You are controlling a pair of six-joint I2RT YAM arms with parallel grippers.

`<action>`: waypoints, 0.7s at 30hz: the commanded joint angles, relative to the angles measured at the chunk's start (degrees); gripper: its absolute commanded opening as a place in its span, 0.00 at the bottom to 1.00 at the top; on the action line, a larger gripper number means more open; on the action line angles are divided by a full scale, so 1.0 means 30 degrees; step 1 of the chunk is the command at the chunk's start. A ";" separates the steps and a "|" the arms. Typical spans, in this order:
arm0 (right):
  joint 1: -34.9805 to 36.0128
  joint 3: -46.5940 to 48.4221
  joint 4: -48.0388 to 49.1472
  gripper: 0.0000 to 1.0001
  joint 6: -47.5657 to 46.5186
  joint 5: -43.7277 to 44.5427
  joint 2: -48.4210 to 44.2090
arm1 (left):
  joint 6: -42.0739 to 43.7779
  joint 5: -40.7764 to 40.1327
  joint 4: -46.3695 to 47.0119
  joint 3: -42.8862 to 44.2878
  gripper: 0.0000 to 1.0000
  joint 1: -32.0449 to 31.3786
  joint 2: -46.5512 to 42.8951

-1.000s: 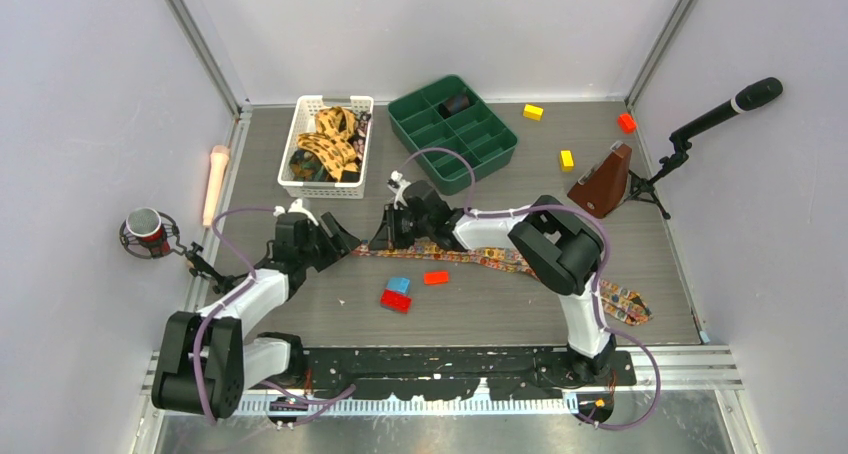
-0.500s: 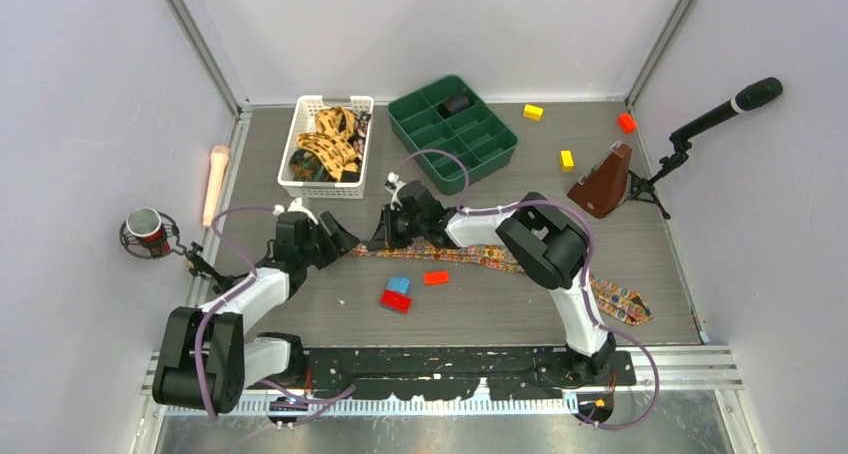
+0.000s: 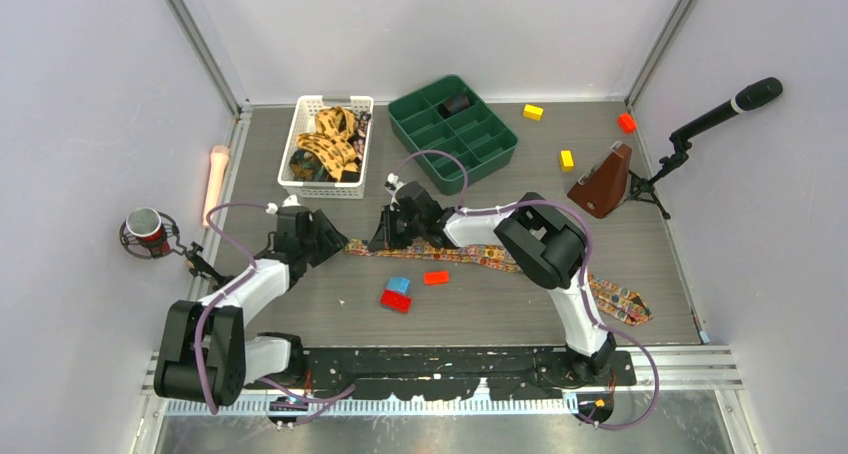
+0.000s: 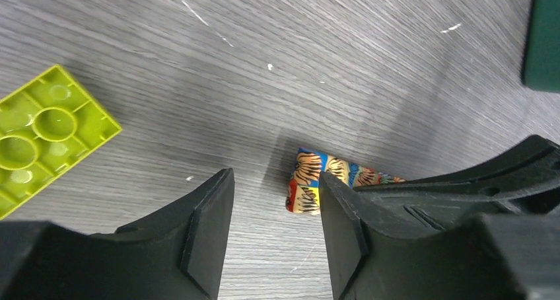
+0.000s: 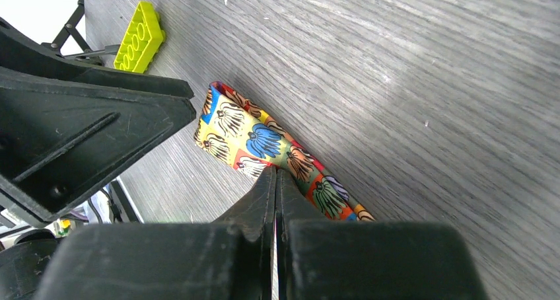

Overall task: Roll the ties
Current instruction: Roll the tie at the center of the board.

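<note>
One tie (image 3: 500, 262), patterned in orange, blue and red, lies stretched across the table from mid-left to front right. More ties (image 3: 325, 144) are piled in the white basket (image 3: 300, 179). My right gripper (image 3: 382, 242) is shut, and in the right wrist view its tips (image 5: 276, 174) rest against the tie (image 5: 257, 138) near its folded end. My left gripper (image 3: 338, 240) is open just left of that end. In the left wrist view the tie's end (image 4: 307, 181) lies beside the right finger (image 4: 343, 227), with bare table between the fingers (image 4: 277, 201).
A lime block (image 4: 46, 135) lies left of the left gripper. A green divided tray (image 3: 485, 169) stands behind the grippers. Red (image 3: 436, 277) and blue (image 3: 399, 285) blocks lie just in front of the tie. A brown metronome (image 3: 603, 184) and a microphone stand (image 3: 720, 114) are at the right.
The left gripper's jaws have narrowed and it has drawn slightly left, uncovering the tie's end. The right arm's elbow shifted a little left; its gripper stays shut on the table.
</note>
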 commanded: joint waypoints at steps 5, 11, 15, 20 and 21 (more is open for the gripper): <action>0.0071 0.0499 -0.0698 0.00 -0.0401 0.0869 0.0128 | 0.0812 -0.2793 -0.2445 0.1754 0.37 0.0108 0.0462; 0.0075 0.0484 -0.0672 0.00 -0.0333 0.0857 0.0157 | 0.1929 -0.0685 -0.1451 0.2032 0.03 0.0108 0.1833; 0.0075 0.0500 -0.0670 0.00 -0.0315 0.0828 0.0166 | 0.2237 0.0723 -0.1018 0.2163 0.00 0.0106 0.2997; 0.0075 0.0495 -0.0669 0.00 -0.0317 0.0827 0.0134 | 0.2286 0.1750 -0.0436 0.2000 0.00 0.0108 0.3520; 0.0075 0.0498 -0.0669 0.00 -0.0310 0.0827 0.0144 | 0.2261 0.1894 -0.0447 0.1999 0.00 0.0108 0.3501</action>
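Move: The tie's folded left end lies about 2 cm to the right of my left hand, level with it in reach and roughly 2 cm below. The green block is some 9 cm to that hand's left and 2 cm back, on the board; the blue block is about 11 cm to its right and 7 cm back. From my right hand, the same tie end is about 4 cm to the left, with no gap ahead or back. I swing my left hand out to the left by nearly 2 cm while shutting its half-open fingers, then sink about 2 cm and come back right by a little over 2 cm, easing slightly forward, so the closed tips arrive beside the tie's folded end. My right hand stays put, its shut fingers still holding the tie down on the board. ##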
